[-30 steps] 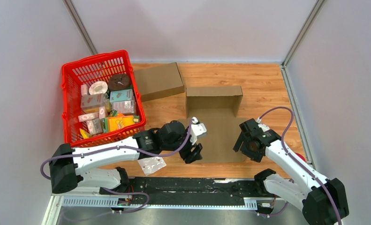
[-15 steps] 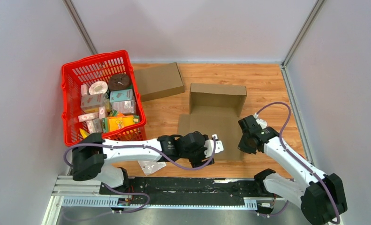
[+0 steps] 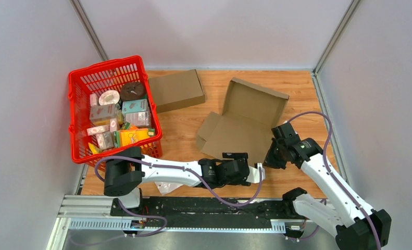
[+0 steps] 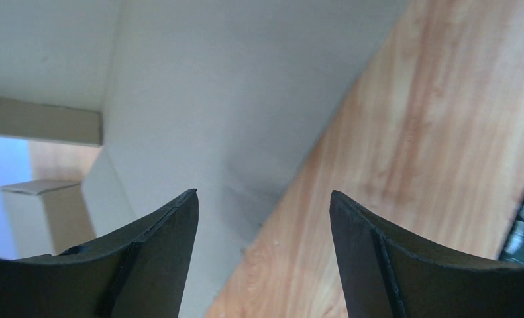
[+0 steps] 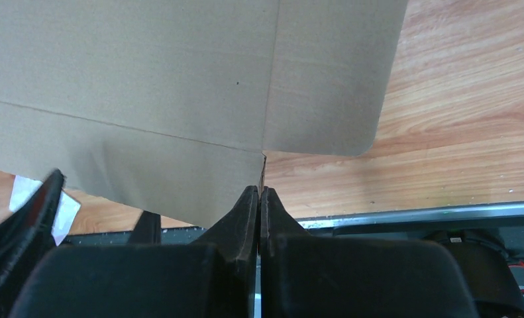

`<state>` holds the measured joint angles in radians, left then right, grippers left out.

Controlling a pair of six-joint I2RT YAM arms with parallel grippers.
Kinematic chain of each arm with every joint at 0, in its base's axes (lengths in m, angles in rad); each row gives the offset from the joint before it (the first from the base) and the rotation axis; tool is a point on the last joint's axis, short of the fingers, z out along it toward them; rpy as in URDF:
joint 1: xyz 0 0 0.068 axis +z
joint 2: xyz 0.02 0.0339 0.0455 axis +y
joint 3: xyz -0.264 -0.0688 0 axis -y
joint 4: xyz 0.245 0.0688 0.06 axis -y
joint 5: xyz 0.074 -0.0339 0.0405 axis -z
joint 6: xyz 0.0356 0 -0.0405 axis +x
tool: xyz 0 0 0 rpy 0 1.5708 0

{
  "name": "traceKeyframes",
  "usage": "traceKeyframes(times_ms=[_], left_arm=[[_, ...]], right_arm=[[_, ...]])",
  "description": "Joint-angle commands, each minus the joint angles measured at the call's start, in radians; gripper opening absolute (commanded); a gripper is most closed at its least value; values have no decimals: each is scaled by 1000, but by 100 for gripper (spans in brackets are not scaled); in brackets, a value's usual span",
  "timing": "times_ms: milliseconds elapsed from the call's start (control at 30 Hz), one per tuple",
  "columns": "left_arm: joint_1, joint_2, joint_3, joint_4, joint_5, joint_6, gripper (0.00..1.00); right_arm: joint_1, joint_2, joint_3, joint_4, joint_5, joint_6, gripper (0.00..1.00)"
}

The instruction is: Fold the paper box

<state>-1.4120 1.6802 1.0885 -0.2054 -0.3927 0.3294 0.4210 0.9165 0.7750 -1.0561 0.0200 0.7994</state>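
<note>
The paper box (image 3: 240, 127) is an unfolded brown cardboard sheet with its far wall raised, lying skewed in the middle of the table. My right gripper (image 3: 270, 160) is shut on its near right edge. In the right wrist view the card's edge (image 5: 179, 86) runs down between the closed jaws of the right gripper (image 5: 260, 189). My left gripper (image 3: 258, 174) reaches along the table's front edge to the box's near corner. It stands open (image 4: 263, 193), with the pale card (image 4: 199, 99) and bare wood in front of it and nothing between its fingers.
A red basket (image 3: 76, 104) full of small packages stands at the left. A closed flat cardboard box (image 3: 176, 89) lies behind it to the right. A white packet (image 3: 167, 185) lies near the front edge under the left arm. Grey walls close in both sides.
The right gripper has closed on the box's near right edge, and the box has swung round, its far wall now skewed right. The left arm swept right along the front edge and opened wider.
</note>
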Motion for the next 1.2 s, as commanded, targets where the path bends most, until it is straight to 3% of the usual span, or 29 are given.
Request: traceKeyframes(times_ms=[0,33,133,233,267,333,367,400,433,500,600,633,700,800,833,867,1000,1167], left_arm=[[-19,22,10,95,-195,147,80],[-24,42,7,116,-262,170,80],[-28,75,17,135,-287,235,78],[-30,73,7,149,-294,275,65],[-31,64,5,152,-294,275,52],[-38,27,-7,161,-288,264,31],[-42,13,-10,164,-290,261,16],[-44,-9,-12,158,-278,244,12],[-45,-23,-1,144,-267,228,9],[-47,-57,14,83,-218,160,7],[-48,-97,83,-50,-183,41,5],[-48,-111,126,-80,-173,2,1],[-45,-135,183,-184,-117,-102,0],[-39,-94,411,-405,-59,-272,0],[-35,-76,550,-458,-49,-318,0],[-25,-56,621,-565,-38,-433,0],[89,36,954,-747,78,-728,0],[244,18,1024,-740,183,-1080,0]], right_arm=[[-7,-25,41,-33,-95,-35,0],[-7,-27,43,-33,-115,-37,0],[-10,-34,49,-35,-146,-40,0],[-18,-47,70,-56,-128,-51,0],[-18,-51,78,-64,-112,-54,0],[-21,-67,115,-84,-47,-57,8],[-22,-71,130,-85,-23,-61,14],[-24,-76,174,-87,15,-72,34],[-27,-80,200,-85,65,-81,45],[-27,-96,271,-93,135,-112,73],[-25,-111,432,-120,334,-164,92],[-27,-113,533,-152,445,-189,94],[-27,-107,614,-169,518,-221,99],[-27,-76,728,-212,590,-281,100],[-27,-65,748,-247,603,-295,100],[-27,-61,776,-257,604,-299,100],[-27,-54,813,-268,565,-328,100],[-27,1,851,-278,414,-471,100]])
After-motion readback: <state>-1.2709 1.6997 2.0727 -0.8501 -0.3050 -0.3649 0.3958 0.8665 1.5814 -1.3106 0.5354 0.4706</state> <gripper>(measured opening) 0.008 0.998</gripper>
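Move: Some 3 cm ahead of the left hand's open fingers, level with them both sideways and in height, is the near edge of the paper box. The closed box lies about 23 cm ahead, 24 cm to the left and 5 cm lower; the silver bag is roughly 11 cm back, 28 cm left and 7 cm lower. From the right hand, still pinching the box's near right corner, the spot on the edge lies about 8 cm left and 3 cm ahead. Reaching some 3 cm forward, the left hand shuts its fingers on the near edge while the right still holds the corner. The right then opens, comes free and rises about 25 cm, drifting 10 cm right as its fingers tip up and outward. Keeping its pinch, the left lifts nearly 30 cm, slowly then fast, its left side rolling down and the hand turning counter-clockwise. ##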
